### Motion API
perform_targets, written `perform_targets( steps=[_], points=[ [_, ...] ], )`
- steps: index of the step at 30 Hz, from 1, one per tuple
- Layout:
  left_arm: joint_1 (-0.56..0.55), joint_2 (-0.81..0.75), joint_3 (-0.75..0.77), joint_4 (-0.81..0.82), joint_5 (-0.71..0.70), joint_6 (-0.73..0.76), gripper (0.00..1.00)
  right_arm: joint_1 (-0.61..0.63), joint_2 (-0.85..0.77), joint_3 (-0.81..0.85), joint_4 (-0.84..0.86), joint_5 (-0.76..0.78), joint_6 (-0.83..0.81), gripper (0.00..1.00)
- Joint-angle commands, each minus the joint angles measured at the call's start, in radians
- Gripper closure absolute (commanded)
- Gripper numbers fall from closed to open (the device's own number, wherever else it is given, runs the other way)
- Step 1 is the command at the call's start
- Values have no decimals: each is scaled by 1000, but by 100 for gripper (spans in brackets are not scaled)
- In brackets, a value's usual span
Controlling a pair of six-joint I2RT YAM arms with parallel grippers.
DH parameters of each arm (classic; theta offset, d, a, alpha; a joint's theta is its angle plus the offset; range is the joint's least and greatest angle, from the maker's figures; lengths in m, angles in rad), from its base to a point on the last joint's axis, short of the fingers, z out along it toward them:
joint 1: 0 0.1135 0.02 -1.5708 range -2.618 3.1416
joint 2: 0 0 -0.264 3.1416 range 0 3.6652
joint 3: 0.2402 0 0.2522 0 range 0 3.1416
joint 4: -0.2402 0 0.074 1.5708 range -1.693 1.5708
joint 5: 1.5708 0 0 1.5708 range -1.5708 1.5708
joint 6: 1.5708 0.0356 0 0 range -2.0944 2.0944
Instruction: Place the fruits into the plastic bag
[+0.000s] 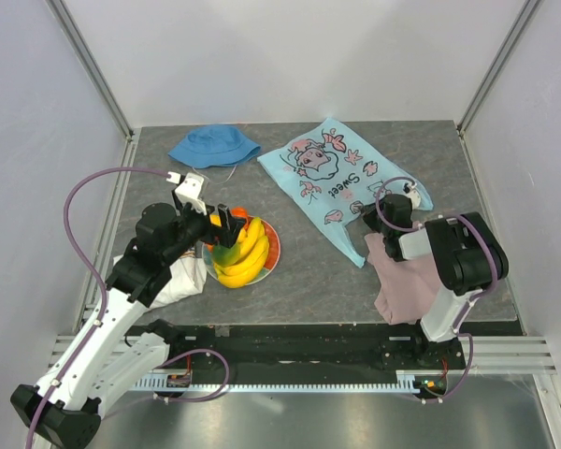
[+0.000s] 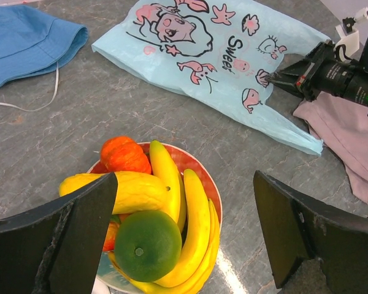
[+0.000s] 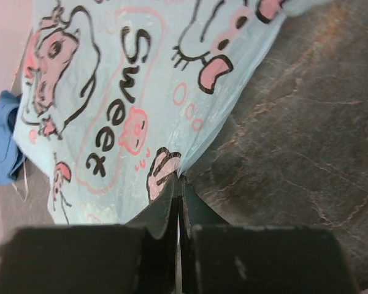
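The fruits lie heaped on a red-rimmed plate (image 2: pixel 213 187): yellow bananas (image 2: pixel 196 220), a round green fruit (image 2: pixel 147 245) and orange-red fruits (image 2: pixel 124 154). My left gripper (image 2: pixel 185 190) hovers well above the heap, wide open, one finger on each side, holding nothing. The light-blue plastic bag (image 1: pixel 332 178) lies flat at the back right, printed with a pink cartoon girl. At its near right edge my right gripper (image 3: pixel 179 184) is shut, its fingertips pinching the bag's thin edge (image 3: pixel 190 159). From above, the left gripper (image 1: pixel 226 227) covers part of the bananas (image 1: pixel 246 254).
A blue bucket hat (image 1: pixel 213 145) lies at the back left. Under the right arm, near the table's front right, is a pink cloth (image 1: pixel 402 281). A white cloth (image 1: pixel 182 281) sits beneath the left arm, left of the plate (image 1: pixel 273 251).
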Motion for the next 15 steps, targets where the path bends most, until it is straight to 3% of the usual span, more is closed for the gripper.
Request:
perform_targets(
  steps=[1, 5, 10, 15],
  points=[
    [1, -7, -3, 12, 11, 32, 1, 1, -78, -7, 135, -56, -106, 100],
    [3, -3, -3, 14, 12, 32, 1, 3, -185, 6, 123, -117, -199, 100],
    [0, 11, 0, 14, 22, 30, 1, 35, -371, 50, -86, -132, -333, 100],
    [1, 34, 9, 38, 134, 33, 2, 49, -500, 26, -202, -175, -335, 100]
  ],
)
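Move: Just beyond the right hand lies the plastic bag, its mouth edge already pinched in the shut fingers; the bag's middle is about 11 cm ahead, 5 cm left and some 2 cm lower. The pink cloth lies about 20 cm back and 12 cm right of this hand, and the fruit bowl roughly 35 cm left and 8 cm back. From the left hand the bag's middle is about 31 cm ahead, 27 cm right and 25 cm below. Lifting almost straight up from the table by some 16 cm, slowly at first and then fast, the right hand keeps its pinch on the bag's mouth edge and hauls it up between the two handles. It drifts about 3 cm left while the fingers tip up by some 20 degrees and turn a little counter-clockwise. ##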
